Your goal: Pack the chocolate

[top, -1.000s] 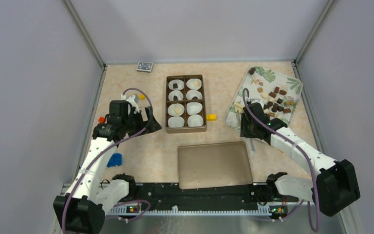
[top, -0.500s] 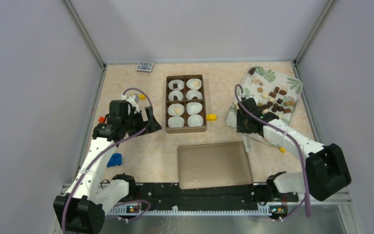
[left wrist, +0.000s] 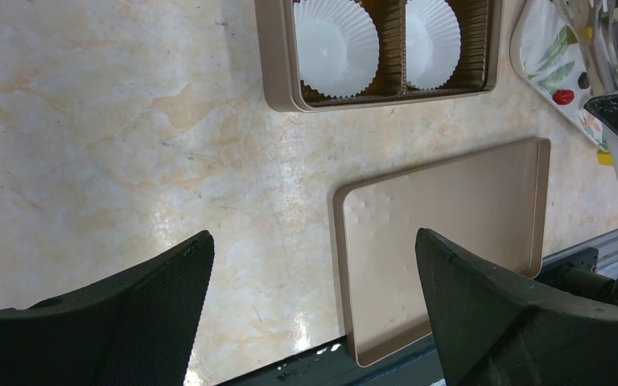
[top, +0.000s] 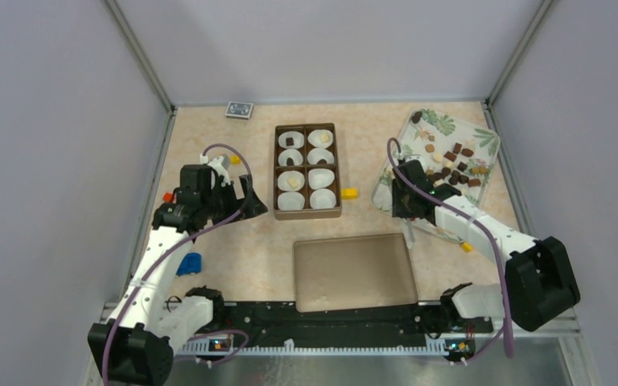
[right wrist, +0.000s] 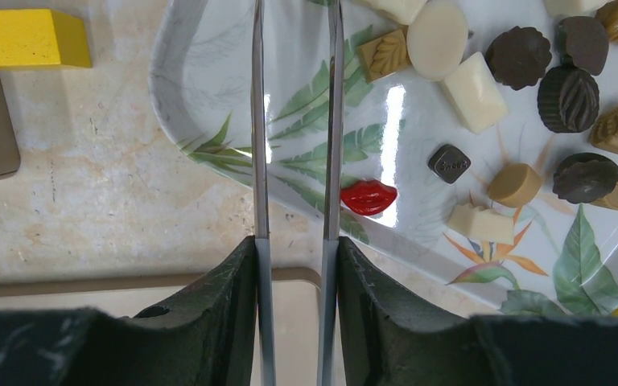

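The chocolate (top: pixel 453 163) lies as several dark, brown and cream pieces (right wrist: pixel 520 56) on a leaf-patterned plate (top: pixel 483 135), with a red lip-shaped sweet (right wrist: pixel 368 198) among them. My right gripper (top: pixel 403 201) (right wrist: pixel 294 241) is shut on metal tongs (right wrist: pixel 331 121) over the plate's near-left rim (right wrist: pixel 169 104). The blades stand apart with nothing between them, and their tips run out of view. A brown box (top: pixel 306 212) of white paper cups has a piece in some cups. My left gripper (top: pixel 245 201) (left wrist: pixel 314 241) hangs open left of the box, holding nothing.
The flat brown lid (top: pixel 354 272) (left wrist: pixel 451 233) lies in front of the box. A yellow block (top: pixel 349 193) (right wrist: pixel 24 38) sits between box and plate. A blue object (top: pixel 189 263), small red and yellow bits and a card deck (top: pixel 239 109) are on the left and at the back.
My right arm has swung its elbow inward and the gripper has shifted slightly toward the plate's left rim, squeezing the tongs a little closer. The left arm has not moved.
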Controlling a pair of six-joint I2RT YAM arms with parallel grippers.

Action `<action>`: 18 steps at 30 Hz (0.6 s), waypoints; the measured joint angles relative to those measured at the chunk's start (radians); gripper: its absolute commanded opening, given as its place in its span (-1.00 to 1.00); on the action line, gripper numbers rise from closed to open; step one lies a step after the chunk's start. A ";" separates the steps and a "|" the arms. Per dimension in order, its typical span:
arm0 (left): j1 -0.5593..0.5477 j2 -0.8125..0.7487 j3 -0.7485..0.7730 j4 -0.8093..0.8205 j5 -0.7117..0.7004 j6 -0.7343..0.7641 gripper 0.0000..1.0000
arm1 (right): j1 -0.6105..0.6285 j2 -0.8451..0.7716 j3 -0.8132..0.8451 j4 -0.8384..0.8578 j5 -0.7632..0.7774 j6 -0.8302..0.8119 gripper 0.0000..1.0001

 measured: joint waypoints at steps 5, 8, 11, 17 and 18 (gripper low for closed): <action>0.000 0.000 0.000 0.000 0.000 0.000 0.98 | 0.000 -0.049 0.000 -0.019 -0.003 -0.005 -0.67; 0.000 0.000 0.000 -0.001 -0.001 0.000 0.97 | 0.000 -0.090 0.004 -0.039 -0.005 -0.006 -0.68; 0.000 0.000 0.000 -0.001 -0.002 0.000 0.97 | 0.000 -0.130 0.020 -0.063 -0.014 -0.005 -0.69; 0.000 0.000 0.000 -0.002 0.003 0.000 0.98 | 0.017 -0.181 0.098 -0.103 -0.092 0.012 -0.70; 0.000 0.000 0.000 -0.003 0.004 0.000 0.97 | 0.032 -0.182 0.116 -0.107 -0.094 0.016 -0.70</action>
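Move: The right hand, holding the tongs, has the box's middle about 25 cm to its left, 9 cm ahead and some 7 cm below. The yellow block by the box's near side stands about 13 cm left and 4 cm ahead; the red lips chocolate lies roughly 2 cm right and 3 cm back. The lid's middle is some 13 cm left and 18 cm back. From the idle left hand, the box's middle is about 14 cm right, 12 cm ahead and 15 cm below. Straight up at first and quickening, the right hand lifts the tongs about 8 cm off the chocolate tray, only then starting to swing left, some 3 cm, to the box's side. The wrist tilts by 10 to 15 degrees, raising the tong tips and the hand's left side, while the fingers keep their squeeze on the tongs. ##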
